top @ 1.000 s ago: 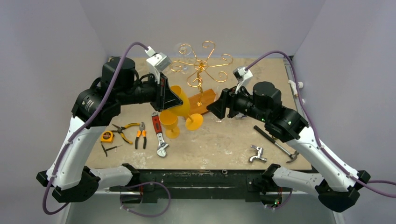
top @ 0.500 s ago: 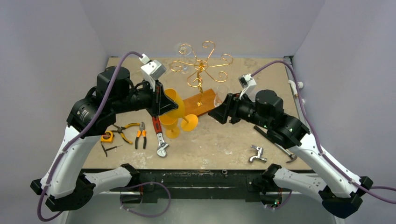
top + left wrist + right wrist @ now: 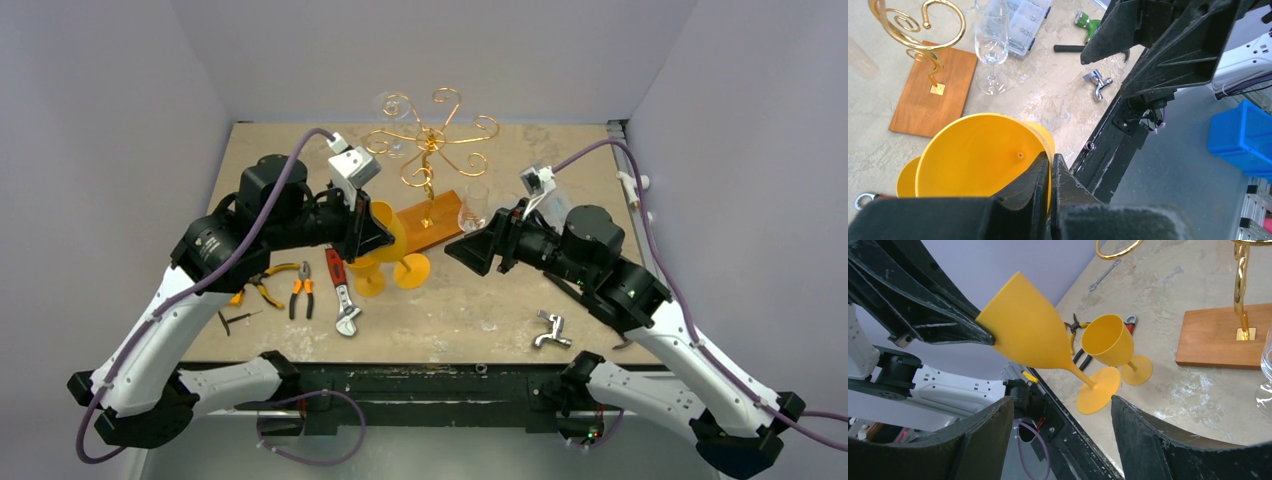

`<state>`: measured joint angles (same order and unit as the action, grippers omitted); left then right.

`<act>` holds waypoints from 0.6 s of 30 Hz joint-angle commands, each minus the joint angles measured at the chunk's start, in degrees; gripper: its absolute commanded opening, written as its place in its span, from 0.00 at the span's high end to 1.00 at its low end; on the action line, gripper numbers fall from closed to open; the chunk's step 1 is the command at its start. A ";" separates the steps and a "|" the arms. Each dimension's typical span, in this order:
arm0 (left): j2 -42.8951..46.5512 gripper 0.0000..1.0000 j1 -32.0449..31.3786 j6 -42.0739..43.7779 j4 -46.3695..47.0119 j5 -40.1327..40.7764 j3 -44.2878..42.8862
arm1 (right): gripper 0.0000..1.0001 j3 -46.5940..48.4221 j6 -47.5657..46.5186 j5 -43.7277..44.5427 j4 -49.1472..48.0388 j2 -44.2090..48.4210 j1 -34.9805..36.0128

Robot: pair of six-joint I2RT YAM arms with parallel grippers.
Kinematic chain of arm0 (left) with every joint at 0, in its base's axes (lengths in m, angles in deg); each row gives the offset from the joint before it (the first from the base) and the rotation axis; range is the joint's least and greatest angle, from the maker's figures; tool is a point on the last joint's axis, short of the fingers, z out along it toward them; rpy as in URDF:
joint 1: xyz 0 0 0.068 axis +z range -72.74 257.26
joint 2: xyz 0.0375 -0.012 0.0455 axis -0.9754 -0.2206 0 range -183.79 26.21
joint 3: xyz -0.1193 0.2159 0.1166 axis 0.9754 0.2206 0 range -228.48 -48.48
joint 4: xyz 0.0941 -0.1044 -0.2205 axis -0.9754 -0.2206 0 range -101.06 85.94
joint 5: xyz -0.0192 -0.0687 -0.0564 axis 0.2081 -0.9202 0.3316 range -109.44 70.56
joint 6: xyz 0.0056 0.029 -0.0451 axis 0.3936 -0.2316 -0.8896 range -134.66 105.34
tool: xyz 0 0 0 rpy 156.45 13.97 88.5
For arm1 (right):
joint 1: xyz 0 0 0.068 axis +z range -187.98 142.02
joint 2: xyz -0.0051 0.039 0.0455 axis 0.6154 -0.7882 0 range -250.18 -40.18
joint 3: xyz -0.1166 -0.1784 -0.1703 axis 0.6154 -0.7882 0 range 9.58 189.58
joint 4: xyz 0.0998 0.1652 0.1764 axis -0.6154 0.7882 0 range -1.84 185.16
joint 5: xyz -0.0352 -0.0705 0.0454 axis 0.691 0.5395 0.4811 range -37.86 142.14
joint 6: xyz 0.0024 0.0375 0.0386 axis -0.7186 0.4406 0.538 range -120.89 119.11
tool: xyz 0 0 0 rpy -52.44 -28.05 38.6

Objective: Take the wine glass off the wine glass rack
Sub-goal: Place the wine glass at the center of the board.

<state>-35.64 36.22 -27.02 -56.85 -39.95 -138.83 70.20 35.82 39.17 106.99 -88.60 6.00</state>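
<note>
My left gripper [image 3: 1050,162] is shut on the rim of a yellow wine glass [image 3: 978,155], which hangs tilted above the table [image 3: 390,232]. A second yellow wine glass [image 3: 1108,340] stands upright just beyond it. The golden wine glass rack [image 3: 430,140] stands behind them on its wooden base [image 3: 435,222]. A clear wine glass [image 3: 473,205] stands on the table right of that base. Another clear glass [image 3: 388,105] shows at the rack's back left arm. My right gripper [image 3: 1062,402] is open and empty, raised in front of the clear glass and facing the yellow ones.
A red adjustable wrench [image 3: 341,285], pliers [image 3: 301,290] and a tape measure [image 3: 229,292] lie at the left front. A metal tap fitting [image 3: 550,331] lies at the right front. A clear parts box [image 3: 1025,20] sits beyond the clear glass.
My left gripper has carried the yellow glass a little right and down. My right gripper has drawn back from the clear glass toward the front, and its jaws have widened.
</note>
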 commanded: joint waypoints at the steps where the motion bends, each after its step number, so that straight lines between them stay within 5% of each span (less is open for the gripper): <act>1: 0.39 1.00 -1.54 1.28 4.94 1.69 2.35 | 0.31 -0.06 0.88 0.62 -1.88 1.28 0.02; 18: -2.12 1.00 -5.19 1.27 13.75 7.33 13.59 | 0.35 -1.02 1.77 5.77 1.43 5.61 -0.02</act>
<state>-37.19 31.98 -27.02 -48.44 -35.12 -125.83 69.32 37.11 42.65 108.19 -84.36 6.00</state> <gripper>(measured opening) 0.019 0.656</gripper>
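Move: The left hand still pinches the yellow wine glass by its rim, foot hanging down to the right. The open spot on the table it is lowered towards lies about 4 cm right, level ahead-wise, some 32 cm below. From that hand the standing yellow glass is 6 cm left and 2 cm ahead, the clear glass 14 cm right and 8 cm ahead, the rack's wooden base 15 cm ahead and 6 cm right. From the right hand, the spot is some 5 cm left, 1 cm ahead, 30 cm below. Keeping its pinch on the rim, the left hand carries the yellow wine glass down about 7 cm towards the open table in front of the rack, gathering speed, while drifting a couple of centimetres to the right. Its fingers tip slightly further down. The right hand, empty and open, eases about 2 cm to the right, away from the held glass. ##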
